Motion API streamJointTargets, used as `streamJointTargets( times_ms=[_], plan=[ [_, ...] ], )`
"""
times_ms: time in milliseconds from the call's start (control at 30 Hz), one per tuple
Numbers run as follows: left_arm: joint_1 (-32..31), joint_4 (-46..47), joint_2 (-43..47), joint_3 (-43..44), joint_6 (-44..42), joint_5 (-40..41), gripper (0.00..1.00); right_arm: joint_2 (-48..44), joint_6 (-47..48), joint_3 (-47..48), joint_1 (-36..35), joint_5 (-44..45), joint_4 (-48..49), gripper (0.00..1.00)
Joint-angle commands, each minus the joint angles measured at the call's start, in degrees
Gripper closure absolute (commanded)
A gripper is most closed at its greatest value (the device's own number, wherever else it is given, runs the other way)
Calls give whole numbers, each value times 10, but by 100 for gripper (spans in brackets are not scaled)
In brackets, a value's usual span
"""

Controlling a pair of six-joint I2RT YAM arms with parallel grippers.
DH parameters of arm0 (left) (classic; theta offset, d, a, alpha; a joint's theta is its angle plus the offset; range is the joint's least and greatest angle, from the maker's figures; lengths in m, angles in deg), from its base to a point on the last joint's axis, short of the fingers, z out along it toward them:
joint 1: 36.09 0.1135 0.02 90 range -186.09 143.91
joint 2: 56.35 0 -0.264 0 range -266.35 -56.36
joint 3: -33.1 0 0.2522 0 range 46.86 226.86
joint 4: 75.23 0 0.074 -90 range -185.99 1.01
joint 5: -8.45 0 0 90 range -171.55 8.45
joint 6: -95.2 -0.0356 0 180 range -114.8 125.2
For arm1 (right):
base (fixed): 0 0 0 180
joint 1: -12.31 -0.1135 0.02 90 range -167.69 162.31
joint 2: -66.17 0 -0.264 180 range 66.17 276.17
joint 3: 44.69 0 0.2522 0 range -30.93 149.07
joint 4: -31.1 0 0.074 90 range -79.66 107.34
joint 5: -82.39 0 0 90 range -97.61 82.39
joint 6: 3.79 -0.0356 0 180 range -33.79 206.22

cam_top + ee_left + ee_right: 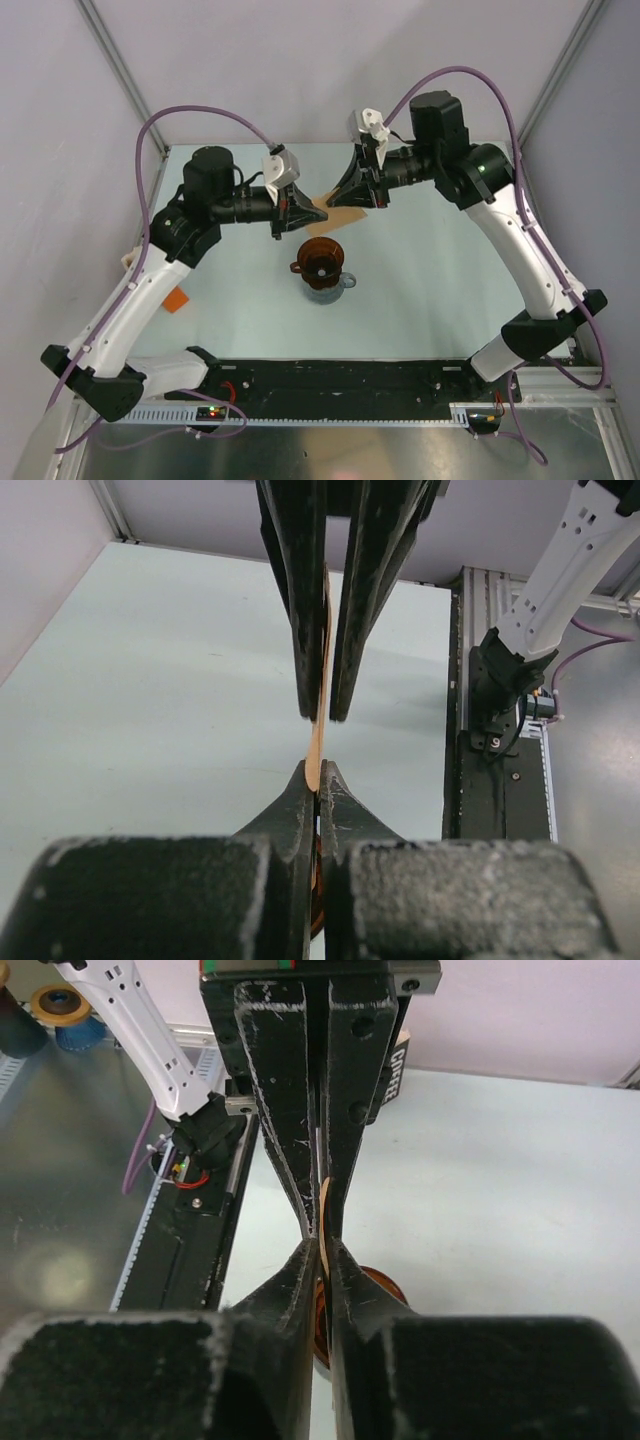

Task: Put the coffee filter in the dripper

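The coffee filter [338,212], a flat tan paper, hangs edge-on in the air between my two grippers, above and just behind the dripper [321,258]. My left gripper [292,212] is shut on its left end; in the left wrist view the paper edge [318,735] rises out of the closed tips [318,770]. My right gripper [358,190] is closing on the other end, with the filter [325,1200] between its tips [322,1245]. The reddish-brown dripper [385,1285] shows below the right fingers.
The dripper sits on a grey-blue mug [332,288] at mid-table. A small orange box [177,298] lies at the left beside the left arm. A box marked COFFEE [400,1060] stands behind. A black rail [330,375] runs along the near edge.
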Motion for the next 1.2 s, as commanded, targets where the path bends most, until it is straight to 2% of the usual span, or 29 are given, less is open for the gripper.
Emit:
streamJointTargets(
  times_ms=[0, 100, 300, 467, 733, 800, 833, 867, 900, 933, 1033, 1167],
  plan=[
    [-1, 4, 2, 32, 1, 6, 100, 14, 8, 20, -7, -12, -12, 95],
    [-4, 5, 1, 36, 3, 8, 100, 19, 2, 19, -12, -10, -7, 99],
    [-19, 5, -4, 47, -10, 12, 100, 25, 7, 18, -29, 2, -1, 100],
    [-23, 5, -7, 37, -8, 21, 100, 9, 23, 18, -28, -35, -12, 100],
    [-3, 4, -22, 24, 27, 28, 100, -12, -1, 18, 7, -92, 7, 100],
    [1, 4, -17, 27, 24, 25, 85, -3, 2, 20, 24, -91, 0, 100],
    [3, 4, -11, 25, 19, 20, 68, 3, 3, 24, 32, -90, -3, 100],
    [5, 3, 3, 17, 12, 16, 55, 8, 6, 31, 42, -88, -8, 100],
    [7, 3, 17, 9, 6, 15, 43, 15, 17, 38, 49, -85, -19, 100],
    [9, 1, 33, -1, 0, 18, 36, 19, 29, 46, 55, -84, -28, 100],
    [25, -13, 69, -13, -4, 19, 29, 26, 66, 56, 65, -78, -66, 100],
    [40, -37, 72, 9, 7, 9, 32, 23, 127, 51, 56, -74, -120, 100]
  ],
)
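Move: The coffee filter is still pinched by the left hand, its middle some 2 cm to that hand's right and 1 cm above. The right fingers already stand part-closed around it, its middle level with them and about 3 cm below. The dripper sits about 24 cm below the left hand, straight under it, and 28 cm below the right hand, 2 cm to its left; the glass carafe under the dripper is roughly 9 cm lower still. The right fingers shut fully on the coffee filter while that hand eases about 1.5 cm left and down, holding it jointly with the left hand, which stays almost still; then the right hand, keeping its pinch, turns back and travels about 4 cm to the right and some 2–3 cm forward, rising slightly. Late in that pull the left fingers open wide, let go of the filter, and the left hand backs off about 3 cm to its left. ##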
